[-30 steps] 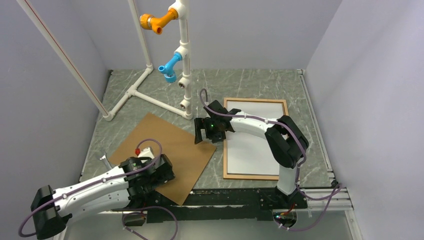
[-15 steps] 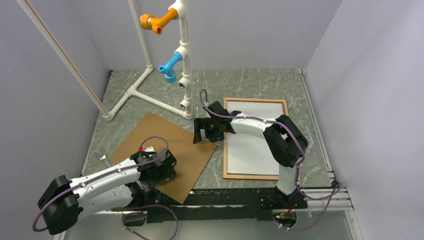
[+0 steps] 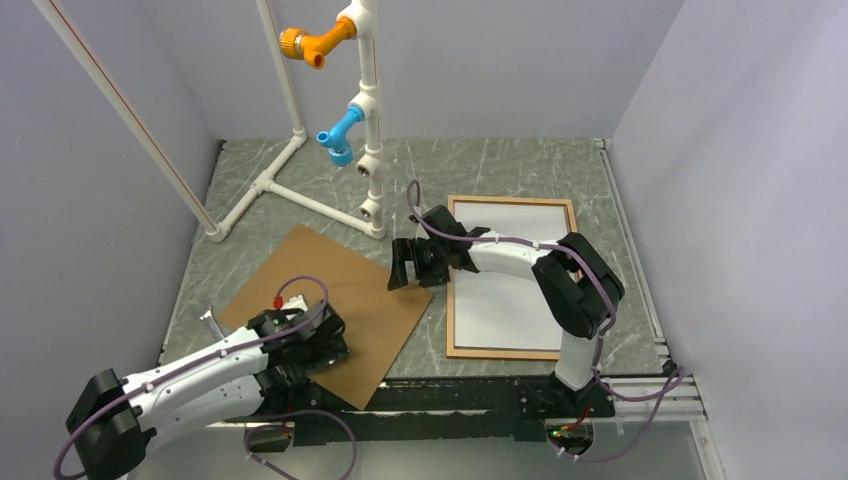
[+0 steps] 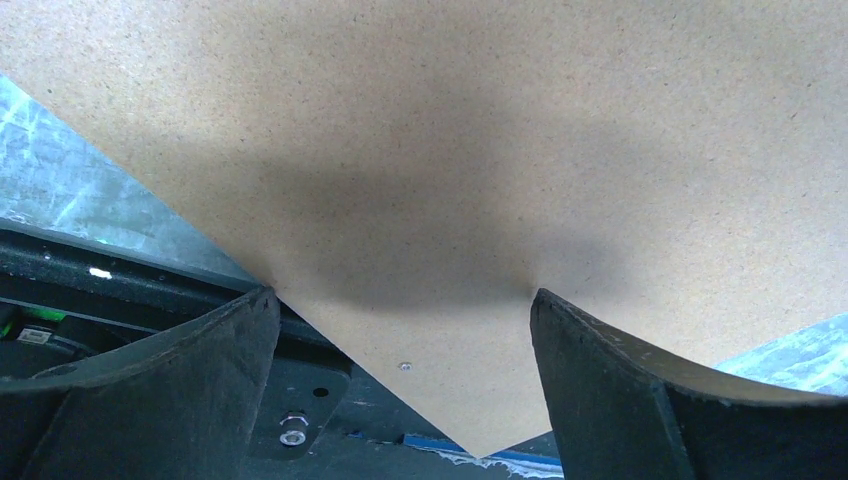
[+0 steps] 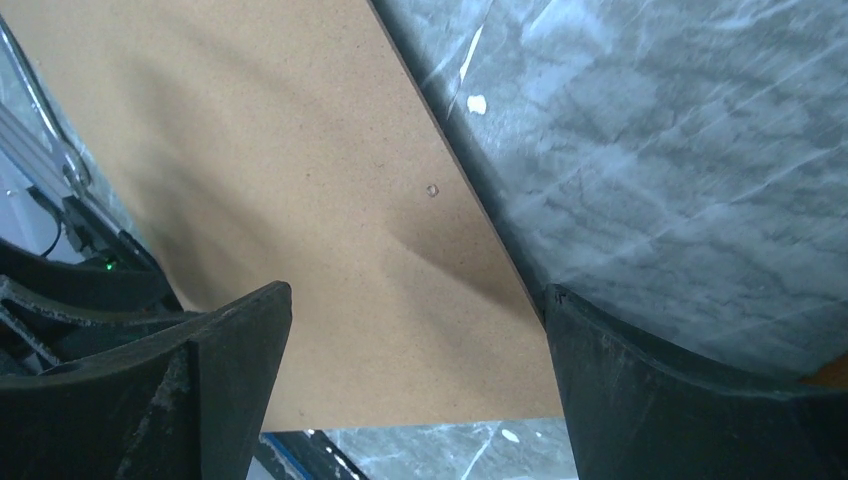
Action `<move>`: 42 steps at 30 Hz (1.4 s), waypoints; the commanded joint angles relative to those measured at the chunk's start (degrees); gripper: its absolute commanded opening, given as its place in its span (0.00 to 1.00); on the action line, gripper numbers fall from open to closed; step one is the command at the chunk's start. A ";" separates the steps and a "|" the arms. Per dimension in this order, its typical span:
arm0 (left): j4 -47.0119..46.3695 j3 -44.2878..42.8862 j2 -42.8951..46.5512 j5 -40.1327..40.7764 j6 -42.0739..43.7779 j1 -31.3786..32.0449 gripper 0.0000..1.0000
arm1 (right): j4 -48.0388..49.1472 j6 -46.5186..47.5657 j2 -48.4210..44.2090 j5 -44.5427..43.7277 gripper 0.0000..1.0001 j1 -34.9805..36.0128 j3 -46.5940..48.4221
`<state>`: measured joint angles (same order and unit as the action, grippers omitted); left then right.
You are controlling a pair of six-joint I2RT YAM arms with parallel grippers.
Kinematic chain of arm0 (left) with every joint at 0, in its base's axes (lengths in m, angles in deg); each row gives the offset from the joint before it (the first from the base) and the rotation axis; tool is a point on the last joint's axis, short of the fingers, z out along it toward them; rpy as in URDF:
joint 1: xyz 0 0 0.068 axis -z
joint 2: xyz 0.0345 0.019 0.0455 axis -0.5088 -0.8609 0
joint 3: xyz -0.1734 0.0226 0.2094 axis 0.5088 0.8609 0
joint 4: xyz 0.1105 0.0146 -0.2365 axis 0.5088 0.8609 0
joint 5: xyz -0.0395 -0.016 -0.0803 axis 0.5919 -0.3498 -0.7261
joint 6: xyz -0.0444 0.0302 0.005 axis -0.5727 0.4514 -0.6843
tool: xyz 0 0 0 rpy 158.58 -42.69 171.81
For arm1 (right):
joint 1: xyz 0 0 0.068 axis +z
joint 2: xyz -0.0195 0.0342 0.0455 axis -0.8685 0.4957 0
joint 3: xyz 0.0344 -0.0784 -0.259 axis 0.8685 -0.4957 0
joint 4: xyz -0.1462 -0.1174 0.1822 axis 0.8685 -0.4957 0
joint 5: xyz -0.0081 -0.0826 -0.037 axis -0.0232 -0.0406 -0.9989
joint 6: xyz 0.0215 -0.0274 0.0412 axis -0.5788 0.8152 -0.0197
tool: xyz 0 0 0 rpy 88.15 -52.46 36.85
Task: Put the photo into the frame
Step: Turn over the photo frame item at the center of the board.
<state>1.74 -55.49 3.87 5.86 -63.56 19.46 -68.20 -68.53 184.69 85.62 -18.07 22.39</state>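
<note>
The frame (image 3: 452,300), thin light-brown wood, lies flat on the right of the table. The photo (image 3: 505,290) lies inside it, white back up. A brown hardboard sheet (image 3: 330,290) lies to its left, turned diagonally. My left gripper (image 3: 333,348) (image 4: 402,300) hovers open over the sheet's near part, the sheet's near corner (image 4: 478,450) showing between its fingers. My right gripper (image 3: 403,266) (image 5: 415,295) hangs open over the sheet's right corner (image 5: 555,412), just left of the frame. Neither holds anything.
A white pipe stand (image 3: 365,120) with orange (image 3: 312,44) and blue (image 3: 338,135) fittings rises at the back left, its feet spreading over the table. A black rail (image 3: 450,395) runs along the near edge. Walls close in on three sides.
The left arm's elbow swung out and back while its gripper stayed over the sheet's near part. The right gripper crept slightly toward the frame.
</note>
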 commanded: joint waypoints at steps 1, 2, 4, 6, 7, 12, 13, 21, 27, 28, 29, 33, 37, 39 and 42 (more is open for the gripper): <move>-6.99 0.85 3.26 -1.03 1.64 -0.10 0.96 | 1.23 -3.43 -3.93 9.54 0.97 1.32 -2.66; -7.20 0.72 3.57 -1.56 1.93 -0.04 0.96 | 1.23 -3.67 -4.95 9.85 0.96 1.37 -3.03; -7.19 0.26 3.47 -2.50 2.50 -0.08 0.95 | 0.87 -4.00 -6.82 10.38 0.96 1.42 -3.60; -6.99 -0.72 3.00 -3.35 3.08 0.10 0.95 | 0.32 -4.41 -8.64 10.91 0.96 1.51 -4.01; -6.81 -1.24 2.79 -3.54 3.38 0.37 0.95 | 0.07 -4.61 -9.62 11.05 0.96 1.57 -4.25; -4.64 -4.21 2.12 -3.80 2.74 3.52 0.94 | 0.61 -7.02 -15.91 11.71 0.96 2.04 -7.63; -4.50 -4.63 2.05 -3.92 2.40 4.38 0.94 | 0.67 -7.46 -17.11 11.94 0.96 2.20 -8.46; -8.56 -6.00 -1.41 -5.61 -1.49 12.20 0.93 | -2.63 -8.48 -26.85 9.63 0.96 3.15 -15.15; -12.89 -8.09 -8.45 -5.40 -3.06 17.50 0.93 | -6.11 -8.47 -32.84 6.16 0.97 2.99 -19.50; -12.96 -8.96 -9.76 -5.13 -2.77 18.08 0.93 | -6.76 -8.35 -33.77 5.40 0.97 2.99 -19.98; -12.70 -10.05 -11.29 -4.92 -2.54 18.55 0.93 | -7.77 -8.10 -34.58 4.63 0.97 3.01 -20.28; -10.76 -13.63 -14.14 -3.67 -1.66 19.68 0.93 | -13.23 -7.00 -38.56 -0.14 0.97 3.09 -20.73; -9.90 -13.80 -13.81 -3.02 -2.02 19.92 0.94 | -18.46 -5.56 -40.55 -6.52 0.98 2.87 -20.68; -9.92 -12.65 -12.47 -2.82 -2.75 19.92 0.94 | -20.64 -4.41 -40.16 -9.42 0.99 2.67 -19.82; -9.45 -10.86 -9.92 -2.28 -3.69 19.92 0.95 | -21.70 -2.54 -38.23 -11.93 0.99 2.49 -18.71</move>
<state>-8.19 -67.67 -9.31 1.95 -65.05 39.00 -85.51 -73.56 145.17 79.79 -15.25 1.34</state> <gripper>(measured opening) 0.944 0.990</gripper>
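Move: Ahead of the left hand by some 7 cm and only about 1 cm to its right lies the middle of the brown board, close below the fingers; the frame with the white sheet is about 15 cm ahead and 40 cm to the right. From the right hand, the board's middle lies roughly 10 cm back and 15 cm left, the frame 2 cm back and 24 cm right, the pipe stand's foot 8 cm ahead and 5 cm left. Lifting first by about 8 cm at the board's right-hand corner, the right hand then swings back and to the right, some 10 cm each way, to the frame's left rail. The left hand waits briefly, then goes about 11 cm right, rising 4 cm and turning 20 degrees clockwise, low over the board's near part. Both grippers stay wide open; how their fingers bear on the board can't be seen. ##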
